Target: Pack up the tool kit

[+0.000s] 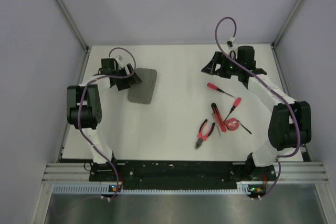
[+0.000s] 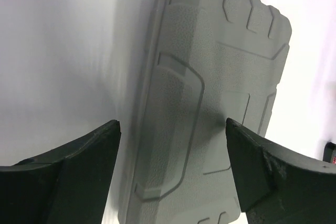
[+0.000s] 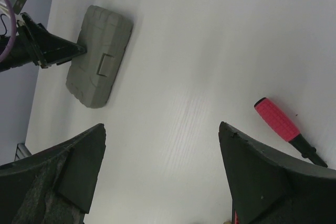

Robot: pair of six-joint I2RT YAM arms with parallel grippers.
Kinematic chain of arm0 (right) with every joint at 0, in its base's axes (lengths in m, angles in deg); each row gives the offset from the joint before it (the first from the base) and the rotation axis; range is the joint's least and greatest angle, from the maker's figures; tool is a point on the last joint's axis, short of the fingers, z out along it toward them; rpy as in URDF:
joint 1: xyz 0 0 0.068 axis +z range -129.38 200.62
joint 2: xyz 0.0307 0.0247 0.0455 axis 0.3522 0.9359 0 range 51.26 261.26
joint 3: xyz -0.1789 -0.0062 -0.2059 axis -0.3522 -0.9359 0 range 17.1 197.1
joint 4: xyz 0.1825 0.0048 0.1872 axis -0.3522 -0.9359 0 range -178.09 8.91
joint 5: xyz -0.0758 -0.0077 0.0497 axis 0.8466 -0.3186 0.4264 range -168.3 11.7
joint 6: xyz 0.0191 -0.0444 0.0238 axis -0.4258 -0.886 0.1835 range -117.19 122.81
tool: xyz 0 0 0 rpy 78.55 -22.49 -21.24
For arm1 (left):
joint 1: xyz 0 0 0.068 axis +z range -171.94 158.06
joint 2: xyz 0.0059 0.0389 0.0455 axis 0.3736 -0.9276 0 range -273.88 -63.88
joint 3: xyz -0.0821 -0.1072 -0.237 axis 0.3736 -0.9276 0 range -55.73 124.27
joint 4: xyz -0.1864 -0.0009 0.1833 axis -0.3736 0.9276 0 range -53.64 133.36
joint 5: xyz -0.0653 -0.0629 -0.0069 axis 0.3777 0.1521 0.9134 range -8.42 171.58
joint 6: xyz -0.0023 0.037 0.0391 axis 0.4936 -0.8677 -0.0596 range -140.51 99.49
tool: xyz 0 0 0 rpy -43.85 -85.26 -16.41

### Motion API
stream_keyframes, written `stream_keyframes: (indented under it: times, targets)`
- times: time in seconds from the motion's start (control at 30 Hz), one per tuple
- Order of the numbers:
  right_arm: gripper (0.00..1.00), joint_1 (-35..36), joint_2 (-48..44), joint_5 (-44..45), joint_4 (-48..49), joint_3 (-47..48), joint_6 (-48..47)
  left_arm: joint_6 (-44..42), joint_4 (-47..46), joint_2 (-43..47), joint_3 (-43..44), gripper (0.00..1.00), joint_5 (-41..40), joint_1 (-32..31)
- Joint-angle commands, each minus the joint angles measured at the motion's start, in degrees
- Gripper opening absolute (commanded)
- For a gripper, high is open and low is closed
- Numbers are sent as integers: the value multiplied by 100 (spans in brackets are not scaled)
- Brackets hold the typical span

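The tool kit's grey case (image 1: pixel 143 86) lies shut on the white table at the left. My left gripper (image 1: pixel 132 78) hovers at its left edge. In the left wrist view the case (image 2: pixel 210 77) fills the frame and the left gripper (image 2: pixel 173 129) is open, one finger at the case's side and the other above its lid. The loose tools lie to the right: two red-handled screwdrivers (image 1: pixel 218 88) (image 1: pixel 234 104), a knife (image 1: pixel 215 115), pliers (image 1: pixel 203 132) and a red tape measure (image 1: pixel 232 125). My right gripper (image 1: pixel 211 67) (image 3: pixel 163 135) is open over bare table, with a screwdriver handle (image 3: pixel 275 119) on its near side.
Grey walls close in the table at the back and both sides. A metal rail (image 1: pixel 184 174) with the arm bases runs along the near edge. Bare white table (image 1: pixel 178 103) lies between the case and the tools.
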Motion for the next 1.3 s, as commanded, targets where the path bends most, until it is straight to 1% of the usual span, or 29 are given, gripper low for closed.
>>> stream_keyframes:
  times: [0.0,0.07,0.17,0.33,0.37,0.4,0.5,0.57,0.63,0.73,0.8,0.9,1.07,1.27]
  targets:
    - [87,184,154,-111,79,257,-111,103,-489,-140,82,83,684,-8]
    - [87,341,251,-129,0,309,-303,-2,-358,-193,47,81,781,-17]
    - [87,815,400,169,-167,397,-550,-108,-252,-176,-119,77,895,-70]
    - [84,1317,691,301,-168,459,-340,-143,-146,87,-742,71,913,-263]
    - [84,1396,743,363,-141,467,-270,-143,-146,149,-883,70,870,-255]
    - [83,1484,796,398,-89,485,-217,-152,-120,219,-972,68,765,-446]
    - [80,1721,1016,460,262,511,29,-74,-67,483,-1209,66,536,-588]
    - [74,1888,1191,425,543,538,266,6,-67,632,-1332,64,613,-676]
    - [66,2029,1376,477,676,625,424,85,-67,738,-1412,63,684,-799]
    - [55,2135,1675,626,676,784,583,251,-67,844,-1517,62,562,-1010]
    - [50,2153,1745,688,904,775,697,357,-76,888,-1587,61,544,-1107]
    - [40,2196,1816,662,958,731,715,620,-111,949,-1737,61,368,-1133]
    - [35,2302,1948,785,887,687,697,1016,74,958,-1790,60,-115,-1133]
    - [30,2372,2211,715,940,748,636,1210,-41,976,-1939,59,-89,-1142]
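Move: The case's middle lies about 4 cm right of the left hand and 3 cm nearer the robot, a couple of centimetres below the fingertips, which straddle its left edge. From the right hand the case is roughly 34 cm to the left, level in reach and 15 cm lower. Below the right hand, one red screwdriver lies about 5 cm to its right and 2 cm back; a second one is 11 cm right and 12 cm back. Keeping its fingers over the case's left edge, one finger on the lid, the left hand drags the case back and right, some 14 cm on the diagonal, while its fingers close part-way onto the edge. The right hand sweeps about 16 cm left and sinks 10 cm, drawing back slightly, towards the latch on the case's right side; its fingers narrow from wide open to about a third, ending close by, contact not clear. ##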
